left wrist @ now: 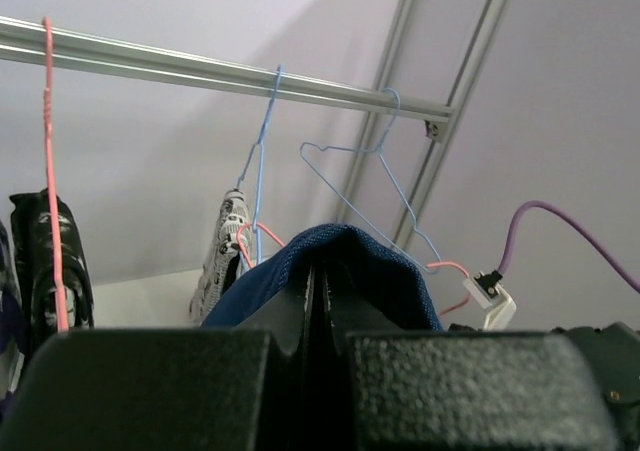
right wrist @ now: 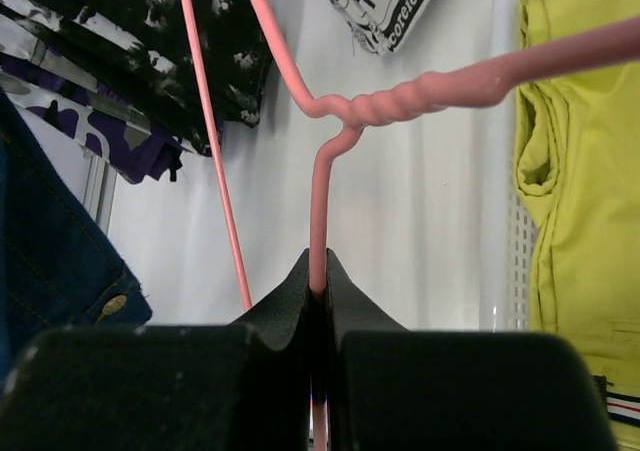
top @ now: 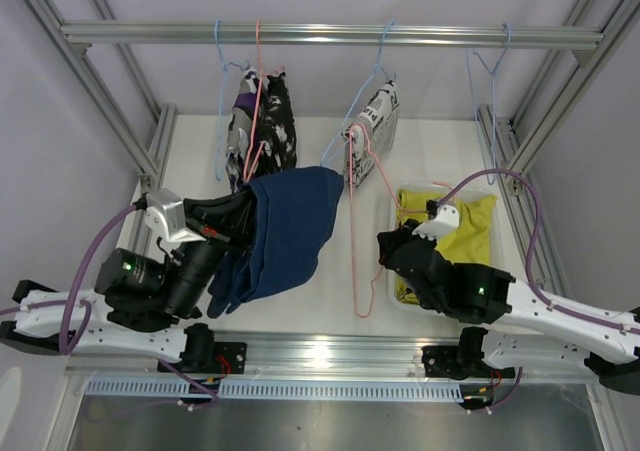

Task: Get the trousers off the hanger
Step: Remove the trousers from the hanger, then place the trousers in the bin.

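The navy trousers (top: 290,233) drape from my left gripper (top: 246,209), which is shut on a fold of the cloth. In the left wrist view the blue cloth (left wrist: 375,261) arches over the closed left gripper (left wrist: 322,271). My right gripper (top: 386,251) is shut on the wire of a bare pink hanger (top: 352,221) beside the navy cloth. In the right wrist view that pink hanger (right wrist: 400,99) runs down into the closed right gripper (right wrist: 318,286). Yellow-green trousers (top: 452,221) lie in a white basket (top: 392,271).
Patterned trousers (top: 266,121) hang on a second pink hanger (top: 258,71) from the rail (top: 330,34), and another patterned pair (top: 376,121) hangs on a blue hanger (top: 380,61). An empty blue hanger (top: 490,76) hangs at the right. Frame posts stand on both sides.
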You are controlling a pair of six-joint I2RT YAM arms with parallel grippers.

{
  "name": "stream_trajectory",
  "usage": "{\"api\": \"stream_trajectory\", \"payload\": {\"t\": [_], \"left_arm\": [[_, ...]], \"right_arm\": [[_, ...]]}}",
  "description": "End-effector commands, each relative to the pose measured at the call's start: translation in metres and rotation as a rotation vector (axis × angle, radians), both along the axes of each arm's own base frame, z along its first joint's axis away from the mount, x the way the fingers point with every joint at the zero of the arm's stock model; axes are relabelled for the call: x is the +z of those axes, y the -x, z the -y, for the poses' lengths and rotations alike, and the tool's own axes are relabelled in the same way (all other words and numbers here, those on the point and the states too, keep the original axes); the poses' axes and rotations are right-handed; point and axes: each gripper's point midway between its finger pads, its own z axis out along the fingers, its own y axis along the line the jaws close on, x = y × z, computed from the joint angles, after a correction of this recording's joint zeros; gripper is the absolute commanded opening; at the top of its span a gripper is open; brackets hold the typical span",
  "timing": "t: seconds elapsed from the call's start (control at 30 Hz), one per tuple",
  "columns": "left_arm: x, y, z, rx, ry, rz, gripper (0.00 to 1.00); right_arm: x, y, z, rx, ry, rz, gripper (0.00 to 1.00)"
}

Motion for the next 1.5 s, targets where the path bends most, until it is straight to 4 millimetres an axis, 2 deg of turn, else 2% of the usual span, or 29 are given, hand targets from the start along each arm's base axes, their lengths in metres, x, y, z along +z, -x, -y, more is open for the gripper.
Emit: {"api": "stream_trajectory", "payload": {"t": [0.0, 0.13, 0.23, 0.27, 0.4, 0.47, 0.5, 0.57, 0.63, 0.7, 0.8, 0.83, 0.9, 0.93, 1.03, 1.1, 1.13, 1.2, 1.27, 1.3, 1.37, 1.4, 1.47], "left_arm": [[0.012, 0.014, 0.004, -0.125, 0.026, -0.015, 0.0], [-0.002, 0.019, 0.001, -0.172, 0.023, -0.044, 0.01], [-0.016, 0.024, 0.006, -0.216, -0.013, -0.055, 0.01], [-0.021, 0.027, 0.006, -0.236, -0.017, -0.057, 0.0], [-0.04, 0.038, 0.009, -0.314, -0.039, -0.078, 0.01], [-0.057, 0.042, 0.016, -0.346, -0.063, -0.097, 0.01], [-0.059, 0.043, 0.014, -0.352, -0.056, -0.102, 0.01], [-0.073, 0.045, 0.021, -0.369, -0.075, -0.125, 0.01], [-0.084, 0.046, 0.029, -0.374, -0.089, -0.143, 0.01], [-0.088, 0.046, 0.039, -0.379, -0.084, -0.15, 0.01], [-0.085, 0.046, 0.052, -0.382, -0.06, -0.148, 0.0], [-0.089, 0.046, 0.064, -0.38, -0.082, -0.148, 0.01], [-0.08, 0.047, 0.076, -0.387, -0.067, -0.129, 0.0], [-0.081, 0.048, 0.091, -0.393, -0.089, -0.126, 0.01], [-0.057, 0.053, 0.112, -0.423, -0.063, -0.09, 0.01], [-0.053, 0.055, 0.134, -0.431, -0.088, -0.075, 0.0], [-0.038, 0.055, 0.138, -0.433, -0.061, -0.06, 0.01], [-0.031, 0.057, 0.157, -0.441, -0.074, -0.04, 0.01], [-0.001, 0.058, 0.162, -0.444, -0.03, -0.009, 0.01], [-0.003, 0.057, 0.172, -0.443, -0.047, -0.008, 0.0], [0.025, 0.06, 0.174, -0.453, -0.007, 0.028, 0.01], [0.023, 0.061, 0.183, -0.455, -0.022, 0.034, 0.01], [0.049, 0.063, 0.183, -0.463, 0.016, 0.064, 0.0]], "right_arm": [[0.015, 0.0, 0.017, -0.036, -0.037, 0.029, 0.0], [0.038, 0.006, 0.037, -0.031, -0.056, 0.067, 0.0], [0.051, 0.005, 0.052, -0.053, -0.013, 0.091, 0.0], [0.066, 0.005, 0.057, -0.065, -0.028, 0.112, 0.0], [0.094, 0.005, 0.072, -0.081, -0.012, 0.148, 0.0], [0.102, 0.004, 0.078, -0.087, 0.016, 0.163, 0.0], [0.113, 0.004, 0.082, -0.096, 0.006, 0.176, 0.0], [0.123, 0.003, 0.09, -0.111, 0.037, 0.192, 0.0], [0.142, 0.003, 0.097, -0.125, 0.035, 0.212, 0.0], [0.16, 0.002, 0.103, -0.139, 0.052, 0.234, 0.0], [0.172, 0.002, 0.106, -0.131, 0.075, 0.25, 0.0], [0.177, 0.002, 0.106, -0.127, 0.07, 0.251, 0.0], [0.179, 0.003, 0.104, -0.117, 0.076, 0.249, 0.0], [0.18, 0.003, 0.104, -0.111, 0.081, 0.249, 0.0], [0.182, 0.004, 0.106, -0.107, 0.082, 0.25, 0.0], [0.184, 0.005, 0.109, -0.109, 0.079, 0.251, 0.0], [0.185, 0.005, 0.111, -0.11, 0.081, 0.251, 0.0], [0.188, 0.006, 0.114, -0.114, 0.077, 0.254, 0.0], [0.188, 0.006, 0.119, -0.122, 0.091, 0.254, 0.0], [0.191, 0.007, 0.121, -0.124, 0.085, 0.257, 0.0], [0.192, 0.008, 0.128, -0.137, 0.091, 0.261, 0.0], [0.194, 0.009, 0.133, -0.143, 0.082, 0.266, 0.0], [0.196, 0.01, 0.137, -0.147, 0.077, 0.273, 0.0]]}}
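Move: The white basket with the yellow trousers in it lies about 14 cm ahead of the left hand, some 36 cm to its right and nearly 50 cm below. Between them is the pink hanger, its middle roughly 9 cm ahead, 18 cm right and 18 cm below; the print garment hangs some 28 cm ahead and 21 cm right, a little lower. From the right hand, the basket is about 8 cm ahead, 16 cm right and 24 cm down. Down first, then in a sweep about 20 cm to the right towards the basket, and up again some 8 cm at the end, the left hand carries the already freed navy trousers in its shut fingers, drawing slightly back and turning clockwise about 25 degrees. The right hand keeps its pinch on the pink hanger and lifts it about 18 cm, also moving right and tipping its fingers up. ##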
